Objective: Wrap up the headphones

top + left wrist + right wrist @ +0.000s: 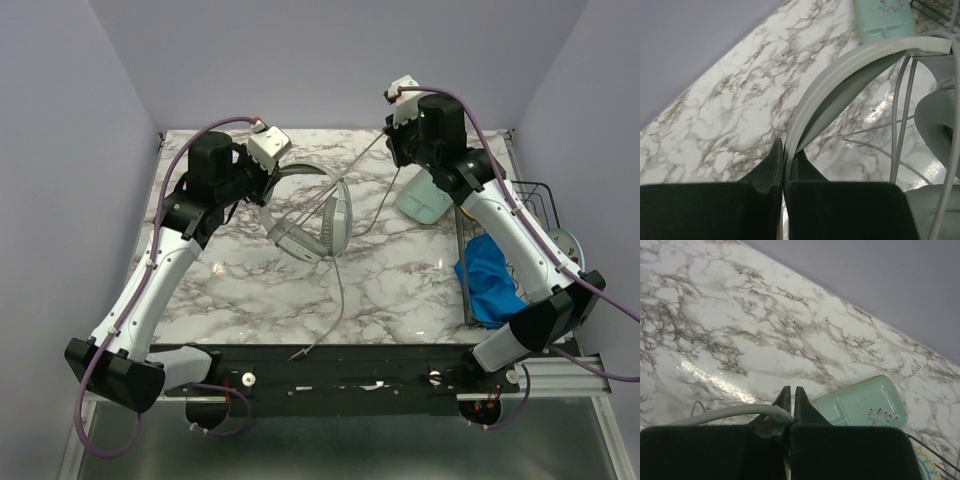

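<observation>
The light grey headphones [312, 218] are over the middle of the marble table, held up in the air by my left gripper. My left gripper [270, 183] is shut on the curved headband [840, 70], which runs up between its black fingers [774, 165]. An earcup [937, 120] shows at the right edge of the left wrist view. My right gripper [393, 150] is raised at the back and shut on the thin grey cable [725, 413]. From there the cable [340, 285] runs taut down to the headphones and trails toward the table's near edge, ending in the plug [299, 353].
A mint green tray [424, 200] lies on the table under my right arm, also seen as the tray [860, 402] in the right wrist view. A blue cloth [490, 280] hangs by a black wire rack [535, 210] at the right edge, with a plate [568, 245] in it.
</observation>
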Motion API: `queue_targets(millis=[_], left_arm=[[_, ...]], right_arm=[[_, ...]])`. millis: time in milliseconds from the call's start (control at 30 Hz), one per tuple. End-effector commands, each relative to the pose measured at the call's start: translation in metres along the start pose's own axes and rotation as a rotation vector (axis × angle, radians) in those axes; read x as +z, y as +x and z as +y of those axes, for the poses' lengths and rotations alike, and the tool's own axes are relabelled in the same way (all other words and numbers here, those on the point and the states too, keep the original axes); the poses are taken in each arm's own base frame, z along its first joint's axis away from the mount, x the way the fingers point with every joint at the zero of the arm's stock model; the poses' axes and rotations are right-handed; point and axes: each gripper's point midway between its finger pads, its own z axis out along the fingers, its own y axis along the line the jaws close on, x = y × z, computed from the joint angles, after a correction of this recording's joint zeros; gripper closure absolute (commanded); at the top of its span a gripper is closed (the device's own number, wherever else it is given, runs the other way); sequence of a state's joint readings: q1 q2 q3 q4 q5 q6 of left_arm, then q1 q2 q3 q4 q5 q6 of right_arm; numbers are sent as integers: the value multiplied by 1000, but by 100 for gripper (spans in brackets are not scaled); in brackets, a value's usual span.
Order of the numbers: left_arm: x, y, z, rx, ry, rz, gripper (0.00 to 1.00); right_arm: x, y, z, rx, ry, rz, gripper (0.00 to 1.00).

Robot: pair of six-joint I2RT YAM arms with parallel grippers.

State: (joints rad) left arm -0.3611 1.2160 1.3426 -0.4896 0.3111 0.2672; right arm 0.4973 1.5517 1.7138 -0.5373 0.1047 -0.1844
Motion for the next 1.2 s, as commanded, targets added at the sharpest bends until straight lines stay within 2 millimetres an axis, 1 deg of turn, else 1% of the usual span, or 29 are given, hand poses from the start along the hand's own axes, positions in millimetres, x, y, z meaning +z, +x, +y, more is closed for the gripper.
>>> queue_targets(millis=[0, 33, 67, 133, 167, 200, 267, 300, 333, 367, 400, 433, 467, 500, 533, 567, 600, 633, 667, 700, 767, 800, 867, 900, 1000, 1033, 1067, 1100, 1167], left_arm=[[-27, -24, -46, -153, 212, -42, 100], [-30, -28, -48, -164, 223, -52, 100], [-32, -36, -49, -176, 232, -69, 100], [-36, -45, -55, -222, 265, -86, 100], [-41, -54, -56, -232, 273, -105, 100], [-42, -59, -58, -245, 287, -116, 100], [-49, -72, -65, -313, 321, -133, 100], [-57, -87, -64, -319, 322, -169, 100], [-60, -95, -61, -333, 308, -185, 100], [-64, -103, -60, -365, 297, -198, 100], [-71, -118, -55, -367, 275, -232, 100], [-74, -126, -49, -376, 247, -246, 100], [-75, -131, -39, -395, 190, -256, 100], [-80, -144, -32, -388, 155, -285, 100], [-83, -150, -26, -384, 130, -302, 100], [-84, -155, -16, -389, 77, -318, 100], [-89, -168, -12, -394, 61, -349, 100], [-91, -174, -8, -395, 47, -364, 100], [-93, -180, -5, -404, 36, -378, 100], [-97, -192, 0, -413, 19, -408, 100], [-103, -205, 5, -423, 0, -438, 100], [-107, -215, 12, -425, -25, -464, 100], [-113, -224, 19, -435, -60, -486, 100], [-120, -234, 23, -430, -78, -515, 100], [-132, -248, 38, -444, -150, -562, 100], [-135, -251, 41, -451, -170, -572, 100], [-138, -254, 43, -460, -179, -584, 100], [-143, -260, 45, -463, -186, -605, 100], [-148, -264, 51, -481, -220, -624, 100]], right_arm=[[-4, 2, -7, -5, -25, -13, 99], [-1, 9, -3, 3, -45, -1, 99], [-2, 3, 8, 18, -103, -36, 99], [-2, 2, 21, 31, -166, -69, 99], [-1, 1, 34, 36, -236, -97, 99], [-2, 2, 40, 38, -267, -108, 99], [-2, 1, 56, 57, -350, -143, 96], [-3, -1, 62, 61, -382, -158, 95], [-4, -2, 67, 70, -414, -170, 94], [-7, -11, 77, 101, -471, -215, 93], [-7, -7, 85, 117, -509, -220, 92], [-8, -8, 91, 133, -545, -237, 87], [-13, -20, 101, 172, -610, -288, 84], [-14, -20, 108, 191, -642, -297, 80], [-13, -20, 112, 214, -666, -293, 75], [-12, -30, 121, 230, -708, -331, 74], [-10, -31, 127, 238, -730, -335, 72], [-8, -34, 133, 245, -746, -341, 70], [0, -33, 146, 263, -774, -334, 68], [4, -33, 152, 269, -785, -329, 68], [15, -37, 162, 295, -789, -323, 67], [26, -30, 172, 307, -797, -296, 66], [37, -31, 181, 337, -797, -285, 64], [51, -20, 185, 354, -794, -255, 64], [72, -12, 188, 388, -770, -224, 64], [85, 0, 191, 402, -760, -192, 65], [92, 8, 194, 410, -754, -166, 65], [96, 9, 195, 412, -754, -159, 65], [110, 27, 202, 424, -750, -108, 65]])
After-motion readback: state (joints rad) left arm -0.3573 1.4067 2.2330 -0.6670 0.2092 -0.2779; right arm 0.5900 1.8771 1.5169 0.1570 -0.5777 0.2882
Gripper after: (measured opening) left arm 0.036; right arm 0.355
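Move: The left hand still holds the headphones by the headband; their middle lies about 8 cm to its right, 3 cm back and 5 cm lower. The right hand still pinches the cable, with the headphones some 17 cm to its left, 12 cm back and 7 cm lower. On the table about 32 cm below that hand, the green tray is some 11 cm right and 2 cm ahead, and the cable's plug about 20 cm left and 35 cm back. The left hand keeps its grip on the headband and lifts the headphones some 27 cm, easing back about 5 cm at first and rolling some 35 degrees so that its right side comes up. Meanwhile the right hand swings about 20 cm left, in beneath the rising headphones, dipping slightly and coming back up before sinking to about 10 cm below its start, as it rolls left side up, turns counter-clockwise, opens its fingers about a third and lets go of the cable. ##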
